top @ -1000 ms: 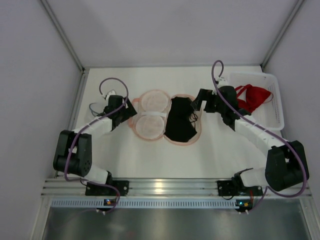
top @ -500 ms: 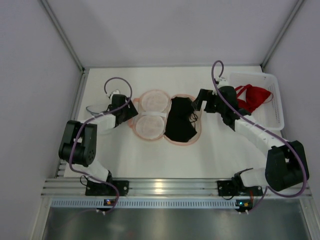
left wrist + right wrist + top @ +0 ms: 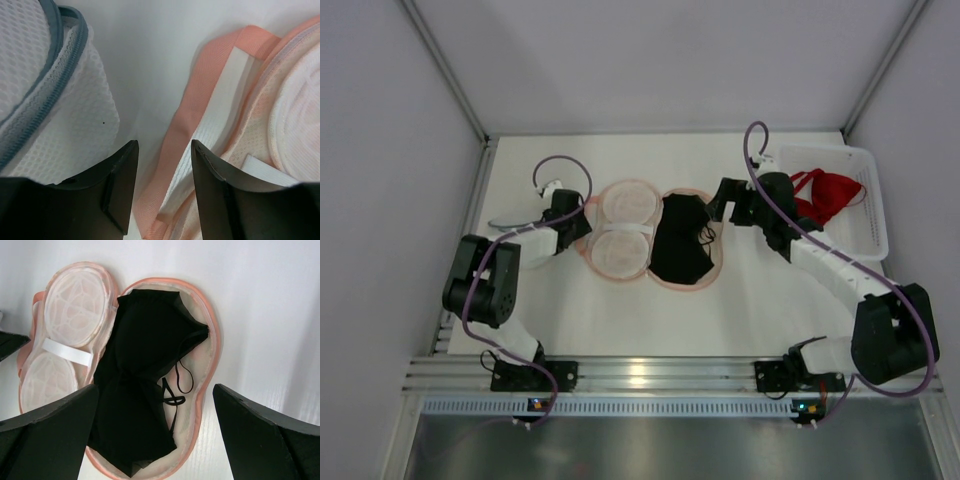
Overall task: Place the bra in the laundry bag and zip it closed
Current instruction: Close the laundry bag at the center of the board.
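The pink laundry bag [image 3: 665, 283] lies open like a clamshell in the middle of the table. Its left half [image 3: 620, 230] shows two white mesh cups. The black bra [image 3: 680, 245] lies in the right half, filling it [image 3: 140, 390], a thin strap loop curling on the lining. My left gripper [image 3: 582, 222] is at the bag's left edge; its jaws [image 3: 165, 147] stand partly apart astride the pink and white edge strap [image 3: 185, 115], not pressing it. My right gripper [image 3: 715, 205] hovers wide open over the bag's right rim [image 3: 212, 340], holding nothing [image 3: 155, 387].
A white basket [image 3: 875, 215] at the back right holds a red garment [image 3: 825, 195]. A white mesh item with grey zip trim [image 3: 50, 100] lies just left of my left gripper. Grey walls close in the table on three sides.
My left gripper has slid right and back up to the bag's left edge, and its jaws have narrowed around the edge strap. The right arm and the bra have not moved.
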### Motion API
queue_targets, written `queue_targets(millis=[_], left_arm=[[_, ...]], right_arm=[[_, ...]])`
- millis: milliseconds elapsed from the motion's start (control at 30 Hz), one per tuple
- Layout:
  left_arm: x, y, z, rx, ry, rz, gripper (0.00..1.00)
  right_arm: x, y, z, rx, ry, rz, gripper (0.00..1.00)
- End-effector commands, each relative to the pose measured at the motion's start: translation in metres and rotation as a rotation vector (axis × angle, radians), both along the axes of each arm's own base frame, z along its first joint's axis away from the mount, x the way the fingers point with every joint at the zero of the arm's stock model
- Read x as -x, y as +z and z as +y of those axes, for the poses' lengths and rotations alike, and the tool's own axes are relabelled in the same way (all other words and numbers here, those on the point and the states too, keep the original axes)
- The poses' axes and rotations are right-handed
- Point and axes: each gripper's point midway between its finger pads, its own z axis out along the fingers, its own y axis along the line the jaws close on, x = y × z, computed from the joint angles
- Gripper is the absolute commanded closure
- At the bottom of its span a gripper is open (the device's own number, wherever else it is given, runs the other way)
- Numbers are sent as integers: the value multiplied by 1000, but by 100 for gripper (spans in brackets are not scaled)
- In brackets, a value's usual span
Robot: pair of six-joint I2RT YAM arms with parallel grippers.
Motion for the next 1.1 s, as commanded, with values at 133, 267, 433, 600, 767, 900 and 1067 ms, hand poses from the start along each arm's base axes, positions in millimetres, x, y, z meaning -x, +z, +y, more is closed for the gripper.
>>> queue_targets(millis=[133,267,433,600,767,900,1067], left_arm=[[4,-9,-5,-177,-31,65,48],[5,-11,4,-241,-12,92,49],[7,-17,6,-260,-24,115,51],[7,-21,3,-257,-43,134,54],[10,-24,4,-261,-41,158,60],[11,-26,3,-259,-44,169,76],[9,-23,3,-263,-42,160,100]], right_arm=[[-7,30,-7,17,-21,-68,1],[-6,29,-8,3,-36,-70,1],[-3,29,-10,9,-41,-50,1],[0,35,-16,2,-77,-73,1],[1,37,-18,10,-84,-72,1],[3,43,-21,15,-89,-89,1],[7,44,-29,33,-124,-98,1]])
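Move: Between the left hand's half-open fingertips, barely 1 cm below and to the right of the point midway between them, runs the pink side strap of the laundry bag. The bag's empty lid half lies level with it, its middle about 9 cm to the hand's right; the black bra in the other half is some 21 cm right and 2 cm nearer. A white mesh bag lies roughly 8 cm left, 1 cm back. From the right hand the strap is about 27 cm left, 2 cm ahead, 14 cm lower. Staying almost on the spot over the strap, the left hand rolls some 10 to 15 degrees, its left side rising, and settles barely 1 cm forward and slightly down; then its fingers close from half open to shut, pinching the pink strap between the tips. The right hand, wide open and empty, eases about 3 cm right and up, away from the bra. ##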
